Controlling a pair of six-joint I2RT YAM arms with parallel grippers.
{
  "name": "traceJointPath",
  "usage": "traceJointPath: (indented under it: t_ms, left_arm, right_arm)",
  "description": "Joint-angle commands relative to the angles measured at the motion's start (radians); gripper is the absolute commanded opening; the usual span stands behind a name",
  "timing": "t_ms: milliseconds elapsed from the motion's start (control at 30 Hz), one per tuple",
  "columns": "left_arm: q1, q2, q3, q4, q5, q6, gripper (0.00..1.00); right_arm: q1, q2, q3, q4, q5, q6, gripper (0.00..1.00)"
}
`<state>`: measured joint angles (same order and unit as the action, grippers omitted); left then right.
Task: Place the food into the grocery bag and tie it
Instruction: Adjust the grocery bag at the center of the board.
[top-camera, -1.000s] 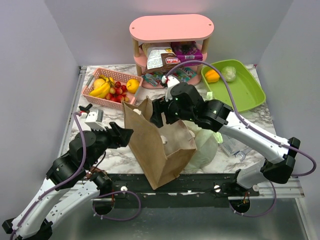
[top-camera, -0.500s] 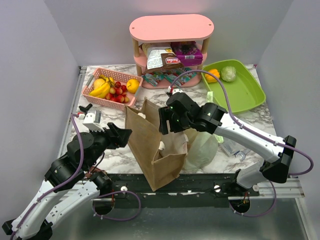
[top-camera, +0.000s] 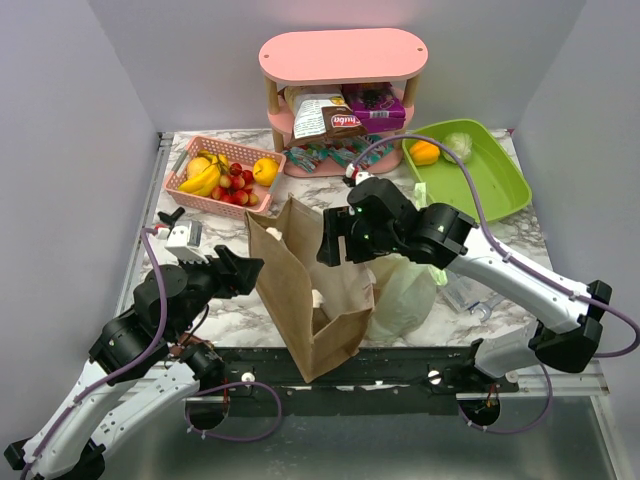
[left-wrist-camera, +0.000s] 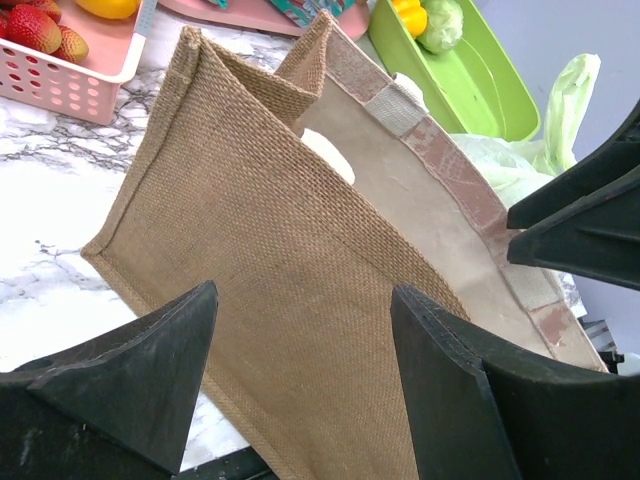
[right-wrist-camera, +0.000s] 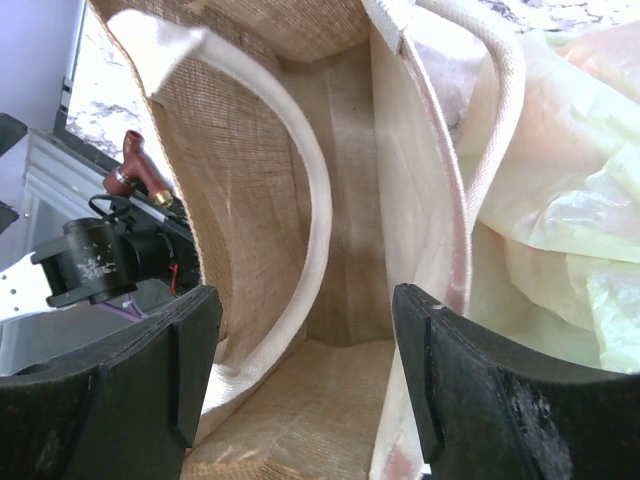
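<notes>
The pale-green grocery bag (top-camera: 405, 292) lies crumpled on the marble, pressed against the right side of a stiff brown jute bag (top-camera: 300, 300). My right gripper (top-camera: 335, 240) hovers open over the jute bag's mouth; the right wrist view looks into its empty inside (right-wrist-camera: 340, 230), with the grocery bag (right-wrist-camera: 560, 200) at the right. My left gripper (top-camera: 245, 270) stands open beside the jute bag's left wall (left-wrist-camera: 280, 250), holding nothing. Food sits apart: fruit in a pink basket (top-camera: 222, 175), a snack pack (top-camera: 320, 115) and purple box (top-camera: 375, 103) on the shelf, an orange pepper (top-camera: 425, 152) in the green tray (top-camera: 490, 185).
A pink two-tier shelf (top-camera: 343, 55) stands at the back centre, with flat packets at its foot. A white gadget (top-camera: 186, 236) is mounted on my left arm's wrist, and a clear plastic item (top-camera: 470, 300) lies at the right by the arm.
My right gripper has shifted slightly right and toward the near edge over the jute bag. The jute bag has turned and stands narrower with its mouth showing. The left arm has barely moved.
</notes>
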<state>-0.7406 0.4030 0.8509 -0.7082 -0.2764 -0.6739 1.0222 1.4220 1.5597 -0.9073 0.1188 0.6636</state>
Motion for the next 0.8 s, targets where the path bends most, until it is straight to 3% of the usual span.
traceJointPath:
  t_ms: [0, 200, 767]
  left_arm:
    - [0.003, 0.009, 0.035, -0.009, 0.012, 0.024, 0.72]
    - [0.002, 0.093, 0.079, 0.001, 0.061, 0.048, 0.71]
    - [0.003, 0.095, 0.057, 0.045, 0.055, 0.060, 0.71]
  right_arm:
    - [0.006, -0.029, 0.020, -0.033, 0.037, -0.005, 0.76]
    - [0.007, -0.007, -0.060, -0.019, -0.029, 0.028, 0.75]
    - [0.034, 0.096, -0.151, 0.086, -0.361, 0.053, 0.72]
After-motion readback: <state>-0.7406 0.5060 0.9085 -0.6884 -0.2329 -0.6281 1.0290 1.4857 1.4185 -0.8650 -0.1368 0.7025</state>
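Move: The brown grocery bag stands open-mouthed under the right hand, its middle about 5 cm back, 4 cm to the left and some 12 cm below. The green plastic bag lies roughly 15 cm to the right hand's right, 4 cm back and 18 cm lower. From the left hand the grocery bag's middle is about 13 cm to the right, 1 cm ahead and 12 cm below. Downward and back goes the right hand, about 6 cm lower and 4 or 5 cm nearer the base, curving left late on, down into the grocery bag's open mouth with its fingers still wide. The wrist tips some 15 degrees further down. The left hand, also open, edges about 1.5 cm right towards the bag's left face; contact can't be made out on either side. ##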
